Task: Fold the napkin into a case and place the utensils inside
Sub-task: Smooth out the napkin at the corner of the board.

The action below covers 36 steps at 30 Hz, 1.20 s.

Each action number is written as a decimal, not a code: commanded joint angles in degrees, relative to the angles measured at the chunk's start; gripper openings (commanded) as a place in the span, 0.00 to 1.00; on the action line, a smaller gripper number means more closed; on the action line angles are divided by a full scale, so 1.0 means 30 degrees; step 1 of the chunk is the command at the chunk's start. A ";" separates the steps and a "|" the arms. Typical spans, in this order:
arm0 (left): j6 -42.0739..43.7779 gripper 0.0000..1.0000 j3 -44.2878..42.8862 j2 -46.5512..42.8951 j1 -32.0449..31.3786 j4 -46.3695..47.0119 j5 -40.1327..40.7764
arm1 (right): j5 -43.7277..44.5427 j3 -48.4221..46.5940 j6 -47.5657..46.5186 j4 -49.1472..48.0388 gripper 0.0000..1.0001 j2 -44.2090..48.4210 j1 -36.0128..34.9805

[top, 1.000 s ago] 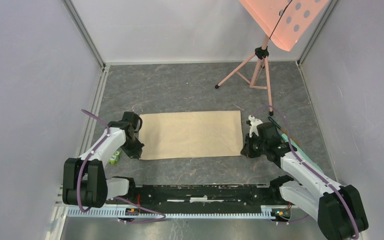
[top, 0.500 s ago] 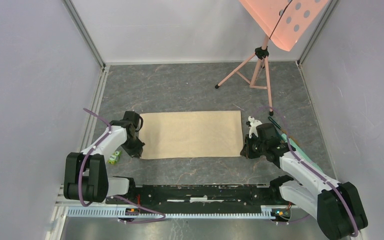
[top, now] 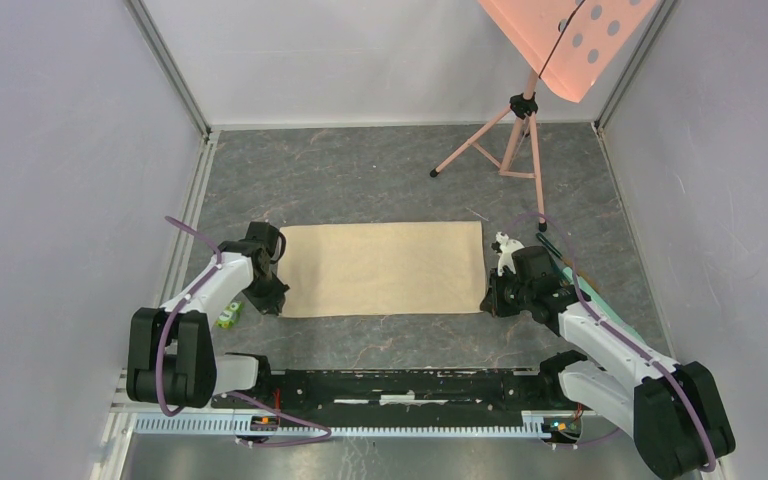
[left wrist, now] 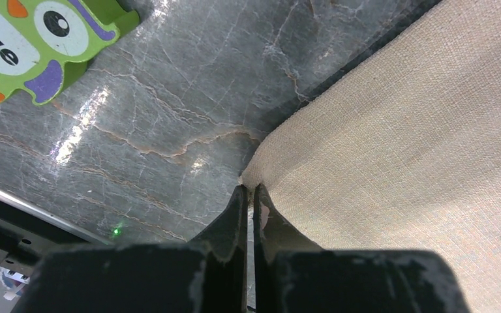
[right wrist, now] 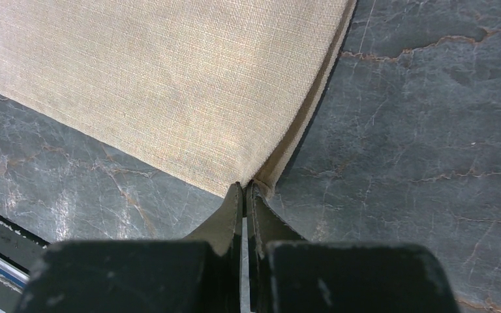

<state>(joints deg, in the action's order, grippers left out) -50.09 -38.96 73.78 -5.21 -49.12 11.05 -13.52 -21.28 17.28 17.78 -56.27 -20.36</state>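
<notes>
The beige napkin (top: 385, 268) lies flat on the grey marble table as a wide rectangle. My left gripper (top: 277, 307) is at its near-left corner. In the left wrist view the gripper (left wrist: 249, 189) is shut on that corner of the napkin (left wrist: 398, 143), which rises slightly into the fingertips. My right gripper (top: 487, 303) is at the near-right corner. The right wrist view shows the gripper (right wrist: 244, 186) shut on the layered corner of the napkin (right wrist: 169, 78). The utensils lie at the right, partly hidden by my right arm.
A small green owl toy (top: 227, 317) sits just left of the left gripper, also seen as the owl toy (left wrist: 32, 39) in the left wrist view. A pink tripod (top: 515, 130) stands at the back right. A mint-green object (top: 608, 312) lies beside the right arm.
</notes>
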 commanded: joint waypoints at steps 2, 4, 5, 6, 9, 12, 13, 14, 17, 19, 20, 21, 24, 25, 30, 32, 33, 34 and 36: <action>0.0007 0.04 -0.0248 -0.0105 0.0067 0.0512 0.0792 | -0.0119 -0.0057 0.0030 -0.0557 0.02 -0.0086 -0.0030; -0.0026 0.10 -0.0179 0.0093 0.0064 0.0583 0.0618 | -0.0152 -0.0064 0.0053 -0.0587 0.03 -0.0082 -0.0025; -0.0008 0.14 -0.0191 0.0147 0.0066 0.0626 0.0529 | -0.0107 -0.0086 0.0016 -0.0595 0.04 -0.0070 -0.0039; -0.0004 0.18 -0.0202 0.0124 0.0068 0.0544 0.0490 | -0.0095 -0.0165 0.0027 -0.0498 0.06 -0.0038 -0.0025; -0.0114 0.39 -0.0513 -0.0799 0.0046 -0.0178 0.0492 | 0.0135 -0.0849 -0.0177 0.0434 0.17 0.0153 -0.0040; 0.0042 0.54 -0.1223 -0.2618 0.0045 -0.1082 0.0981 | 0.0823 -0.1874 -0.0486 0.1673 0.29 0.1003 -0.0039; 0.0200 0.59 -0.1452 -0.3123 0.0048 -0.1193 0.1089 | 0.1103 -0.2168 -0.0585 0.2074 0.34 0.1294 -0.0024; 0.0390 0.66 -0.1747 -0.3599 0.0018 -0.1233 0.1137 | 0.1358 -0.2526 -0.0683 0.2317 0.39 0.1459 -0.0039; 0.1371 0.81 -0.2167 -0.4246 0.0027 -0.0355 -0.0366 | 0.0692 -0.3184 -0.0806 0.1896 0.51 0.1181 -0.0061; 0.1951 0.84 -0.1755 -0.4241 0.0035 0.1449 -0.2725 | -0.0703 -0.3125 -0.0307 0.0556 0.52 0.0391 -0.0096; 0.1986 0.84 -0.1580 -0.4095 0.0038 0.2442 -0.4015 | -0.1798 -0.3028 0.0116 -0.0440 0.52 -0.0118 -0.0105; 0.1895 0.85 -0.1365 -0.3761 0.0036 0.3091 -0.5095 | -0.2571 -0.2819 0.0542 -0.1685 0.52 -0.0551 -0.0148; 0.1528 0.87 -0.0852 -0.2285 0.0038 0.4554 -0.6376 | -0.3957 -0.1786 0.1804 -0.4451 0.52 -0.1839 -0.0146; 0.1520 0.87 -0.0709 -0.1868 0.0031 0.4848 -0.6412 | -0.3939 -0.1414 0.1995 -0.5138 0.52 -0.2169 -0.0153; 0.1369 0.88 0.0155 0.0169 0.0116 0.5732 -0.4867 | -0.1123 0.0250 0.1416 -0.5447 0.53 -0.2900 -0.0156; 0.1632 0.88 -0.0467 0.0483 0.0140 0.5183 -0.4609 | -0.0465 -0.0008 0.0886 -0.4665 0.53 -0.2996 -0.0157; 0.1841 0.89 -0.0961 0.0392 0.0153 0.4940 -0.4414 | -0.0409 -0.0458 0.0685 -0.4282 0.54 -0.2975 -0.0148; 0.2032 0.89 -0.1384 0.0148 0.0148 0.4813 -0.4155 | -0.0486 -0.0915 0.0578 -0.4108 0.55 -0.2910 -0.0156; 0.2404 0.92 -0.2519 -0.0290 0.0159 0.4984 -0.4067 | -0.0634 -0.2266 0.0535 -0.4107 0.58 -0.3006 -0.0152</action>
<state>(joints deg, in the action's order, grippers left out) -46.81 -39.59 75.44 -5.08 -36.12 -3.09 -17.91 -21.76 20.88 5.26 -64.88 -20.67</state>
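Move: Both shut grippers still pinch the folded napkin's near corners. The napkin's middle lies about 8 cm ahead and 19 cm to the right of the left hand, a centimetre below; the green block is some 10 cm to that hand's left and level with it. From the right hand, the napkin's middle is roughly 8 cm ahead and 19 cm to the left, about 1 cm lower, while the utensils lie about 16 cm to the right and 7 cm ahead. Both hands let go of the napkin's near corners, the left opening wide and the right about halfway, then hop inward over the cloth and down onto it. The left rises about 6 cm, arcs forward and right, tilting some 20 degrees, and comes down about 5 cm ahead and 5 cm right; the right rises about 5 cm and lands nearer, some 2.5 cm forward and left. ##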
